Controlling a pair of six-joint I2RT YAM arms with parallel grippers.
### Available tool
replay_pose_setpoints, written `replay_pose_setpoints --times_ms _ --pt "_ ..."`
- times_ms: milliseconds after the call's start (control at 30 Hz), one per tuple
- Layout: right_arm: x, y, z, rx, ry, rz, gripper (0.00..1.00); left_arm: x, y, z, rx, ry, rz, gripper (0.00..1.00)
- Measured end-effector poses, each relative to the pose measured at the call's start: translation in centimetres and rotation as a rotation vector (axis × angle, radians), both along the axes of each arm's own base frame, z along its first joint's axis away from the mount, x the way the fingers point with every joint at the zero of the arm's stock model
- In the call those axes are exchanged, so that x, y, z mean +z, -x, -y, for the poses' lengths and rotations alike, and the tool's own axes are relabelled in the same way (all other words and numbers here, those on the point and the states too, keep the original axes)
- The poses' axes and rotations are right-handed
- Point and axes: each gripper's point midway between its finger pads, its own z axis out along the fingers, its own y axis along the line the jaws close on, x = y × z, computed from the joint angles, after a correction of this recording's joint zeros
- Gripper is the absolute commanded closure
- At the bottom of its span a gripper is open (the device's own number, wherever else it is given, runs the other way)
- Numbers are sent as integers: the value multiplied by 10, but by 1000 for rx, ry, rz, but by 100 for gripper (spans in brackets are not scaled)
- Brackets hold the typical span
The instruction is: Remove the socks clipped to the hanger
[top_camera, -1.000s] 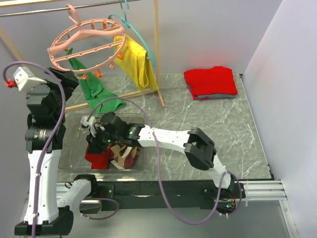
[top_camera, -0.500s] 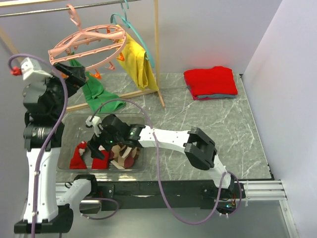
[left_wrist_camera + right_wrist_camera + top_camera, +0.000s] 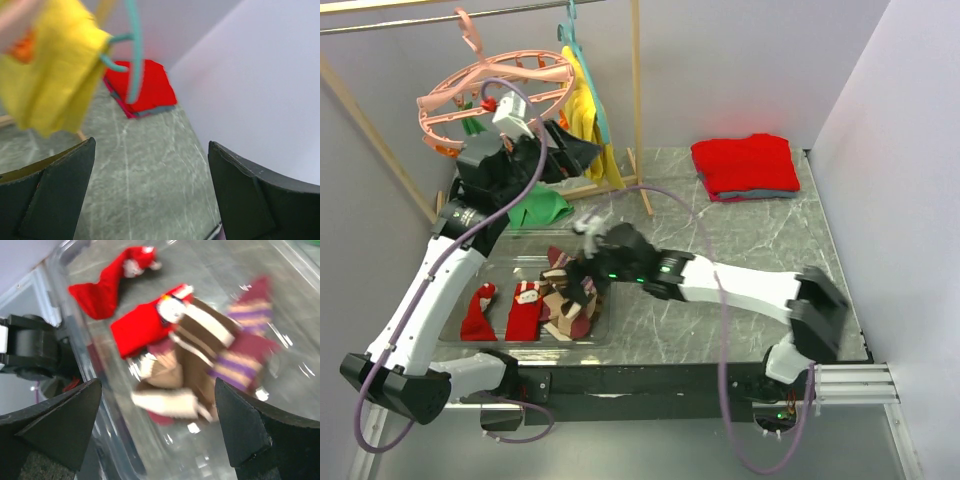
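Note:
The pink ring hanger (image 3: pixel 495 95) hangs from the rail at the back left, with small orange clips on its ring. Several socks lie in the clear bin (image 3: pixel 453 300): two red ones (image 3: pixel 478 312) (image 3: pixel 145 322) and a pile of brown-striped (image 3: pixel 195 350) and purple-striped ones (image 3: pixel 245 340). My right gripper (image 3: pixel 575 283) (image 3: pixel 157 425) hovers open over the bin's right end with nothing between its fingers. My left gripper (image 3: pixel 582 150) (image 3: pixel 150 195) is raised just right of the hanger, open and empty, facing the yellow garment (image 3: pixel 50 70).
A teal clothes hanger (image 3: pixel 132 50) carries the yellow garment on a wooden rack (image 3: pixel 638 110). A green cloth (image 3: pixel 535 205) hangs behind the left arm. Folded red cloth (image 3: pixel 745 165) lies at the back right of the marble table (image 3: pixel 740 240).
My right gripper opened, left the red sock lying in the bin and drew back to the right. My left arm swung from the far left to the right, beside the hanger.

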Motion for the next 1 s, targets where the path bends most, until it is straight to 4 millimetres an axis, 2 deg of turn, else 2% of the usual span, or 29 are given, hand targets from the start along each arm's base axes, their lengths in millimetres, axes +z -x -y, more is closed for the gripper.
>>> replay_pose_setpoints --times_ms 167,233,300,400,567,633,700,800,933,1000 --pt "-5 -8 79 -170 -43 -16 0 4 19 37 -110 7 51 0" --pt "-10 -11 108 -245 -69 -33 0 -2 30 48 -150 -1 70 1" --pt "-20 -11 141 -340 -114 -59 0 -19 44 58 -194 -8 78 1" --pt "-33 -10 177 -459 -184 -85 0 -64 72 62 -252 -8 76 1" --pt "-50 0 219 -621 -348 -123 0 -169 123 50 -310 18 -26 0" --pt "-59 0 236 -706 -419 -145 0 -196 140 43 -323 49 -46 1" --pt "-72 0 251 -777 -465 -166 0 -215 156 35 -332 89 -50 1" --pt "-72 -2 262 -848 -540 -196 0 -221 174 26 -342 163 -15 4" --pt "-43 -4 270 -887 -706 -234 0 -205 197 13 -357 284 99 4" --pt "-26 -2 272 -879 -788 -249 0 -207 201 12 -364 308 83 3"
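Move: The sock pile in the tray lies almost straight under the left hand, about 40 cm below, 11 cm back and 4 cm to its left. From that hand the round hanger is some 10 cm ahead, 19 cm left and 4 cm up, and the yellow cloth about 15 cm ahead and a little below. From the right hand the pile lies about 4 cm ahead, 5 cm left and 17 cm down, with the Santa sock some 13 cm farther left. Back and down comes the empty left hand, a good 20 cm each way, away from the round hanger and towards the sock pile, swinging first right and then left again as its wrist turns clockwise. The right hand sweeps about 27 cm right, away from the pile, dipping and then rising slightly while it turns clockwise and rolls left side up some 45 degrees; both grippers stay wide open. ##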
